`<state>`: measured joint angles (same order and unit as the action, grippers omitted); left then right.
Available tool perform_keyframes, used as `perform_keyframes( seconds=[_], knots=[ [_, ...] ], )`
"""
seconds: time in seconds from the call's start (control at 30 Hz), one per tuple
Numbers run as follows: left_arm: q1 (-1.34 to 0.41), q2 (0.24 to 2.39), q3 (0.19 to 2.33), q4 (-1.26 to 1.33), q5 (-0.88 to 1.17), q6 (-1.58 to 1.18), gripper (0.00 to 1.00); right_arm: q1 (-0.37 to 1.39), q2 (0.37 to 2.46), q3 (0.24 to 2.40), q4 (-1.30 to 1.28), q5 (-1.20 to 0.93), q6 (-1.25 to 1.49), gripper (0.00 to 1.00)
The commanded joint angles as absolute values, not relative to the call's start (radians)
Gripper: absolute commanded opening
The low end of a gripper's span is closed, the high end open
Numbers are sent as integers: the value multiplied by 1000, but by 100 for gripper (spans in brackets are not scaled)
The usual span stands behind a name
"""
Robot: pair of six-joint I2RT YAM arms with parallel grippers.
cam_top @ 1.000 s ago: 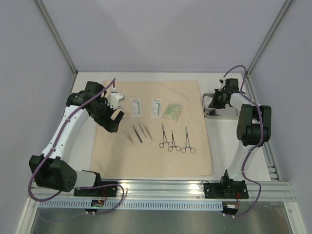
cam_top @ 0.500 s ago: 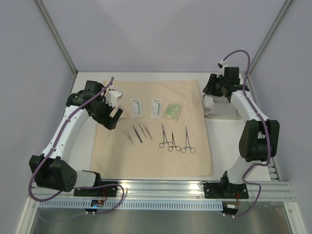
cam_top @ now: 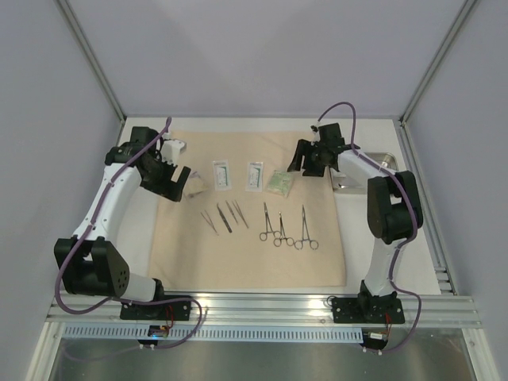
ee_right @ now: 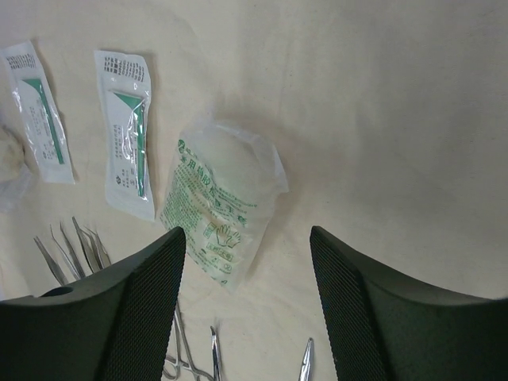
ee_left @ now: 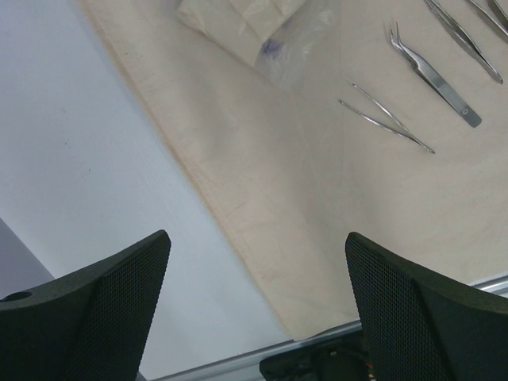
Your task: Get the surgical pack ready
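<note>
The tan cloth sheet [cam_top: 246, 254] lies spread over the table. On it lie two white packets [cam_top: 221, 175] [cam_top: 254, 175], a green-printed glove packet [cam_top: 279, 182], four tweezers [cam_top: 225, 217] and three clamps [cam_top: 282, 228]. A clear gauze packet [cam_top: 196, 183] lies by my left gripper [cam_top: 179, 179], which is open and empty over the cloth's left edge [ee_left: 255, 238]. My right gripper [cam_top: 305, 161] hangs open above the cloth, just right of the glove packet [ee_right: 222, 202], with nothing between its fingers [ee_right: 248, 234]. The steel tray [cam_top: 348, 186] sits off the cloth at the right, partly hidden by the right arm.
Bare white table [ee_left: 87, 159] borders the cloth on the left. An aluminium rail [cam_top: 262, 305] runs along the near edge, and frame posts and grey walls close in the sides and back.
The right arm swung left from the tray to over the cloth's upper right, and its jaws opened. The left gripper shifted slightly left and back, uncovering the gauze packet.
</note>
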<state>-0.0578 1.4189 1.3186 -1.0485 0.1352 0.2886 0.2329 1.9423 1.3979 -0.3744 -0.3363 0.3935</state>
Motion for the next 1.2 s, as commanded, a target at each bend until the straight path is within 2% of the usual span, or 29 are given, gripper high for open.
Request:
perform_keyframes(
  seconds=[0.0, 0.23, 0.3, 0.33, 0.37, 0.43, 0.47, 0.57, 0.7, 0.87, 1.03, 1.17],
  knots=[
    [-60, 1382, 1302, -1029, 155, 265, 100, 259, 1970, 1440, -341, -365, 437, 67],
    [-60, 1365, 1299, -1034, 178, 271, 100, 261, 2068, 1470, -342, -388, 456, 61],
    [-60, 1358, 1295, -1032, 181, 275, 100, 261, 2075, 1468, -339, -413, 460, 55],
    [-60, 1356, 1292, -1034, 181, 276, 100, 261, 2077, 1463, -328, -422, 462, 50],
    [-60, 1351, 1292, -1032, 181, 278, 100, 261, 2074, 1462, -327, -432, 459, 38],
    [-60, 1347, 1292, -1032, 183, 279, 100, 261, 2060, 1460, -319, -439, 450, 25],
    [-60, 1347, 1292, -1034, 184, 278, 100, 259, 2054, 1462, -321, -442, 442, 14],
    [-60, 1341, 1290, -1038, 189, 281, 100, 250, 2007, 1479, -350, -456, 385, 1],
    [-60, 1333, 1284, -1040, 192, 288, 100, 190, 1904, 1525, -443, -531, 217, 0],
    [-60, 1335, 1281, -1037, 199, 291, 100, 26, 1803, 1675, -708, -557, -78, 0],
    [-60, 1336, 1282, -1037, 209, 295, 100, -144, 1812, 1787, -857, -546, -227, 1],
    [-60, 1342, 1284, -1040, 222, 296, 100, -212, 1867, 1878, -951, -419, -287, 0]
  ],
)
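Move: The green packet lies flat on the cloth about 5 cm to the left of my right hand, some 2 cm nearer my base and 5 cm lower. Beyond it, the nearer white pouch is roughly 13 cm to my left, level with the hand; the middle clamp lies about 17 cm back and 4 cm left; the metal tray's centre is about 22 cm right. From my left hand the packet is some 9 cm ahead, 29 cm right and 14 cm below. I lower my open right hand about 4 cm while easing left onto the green packet, shut the fingers on its edge, then lift fast and swing right, over 20 cm each way, until the packet is carried high over the tray area. On the way up the wrist tilts so my fingertips swing forward and up, some 25 degrees. ##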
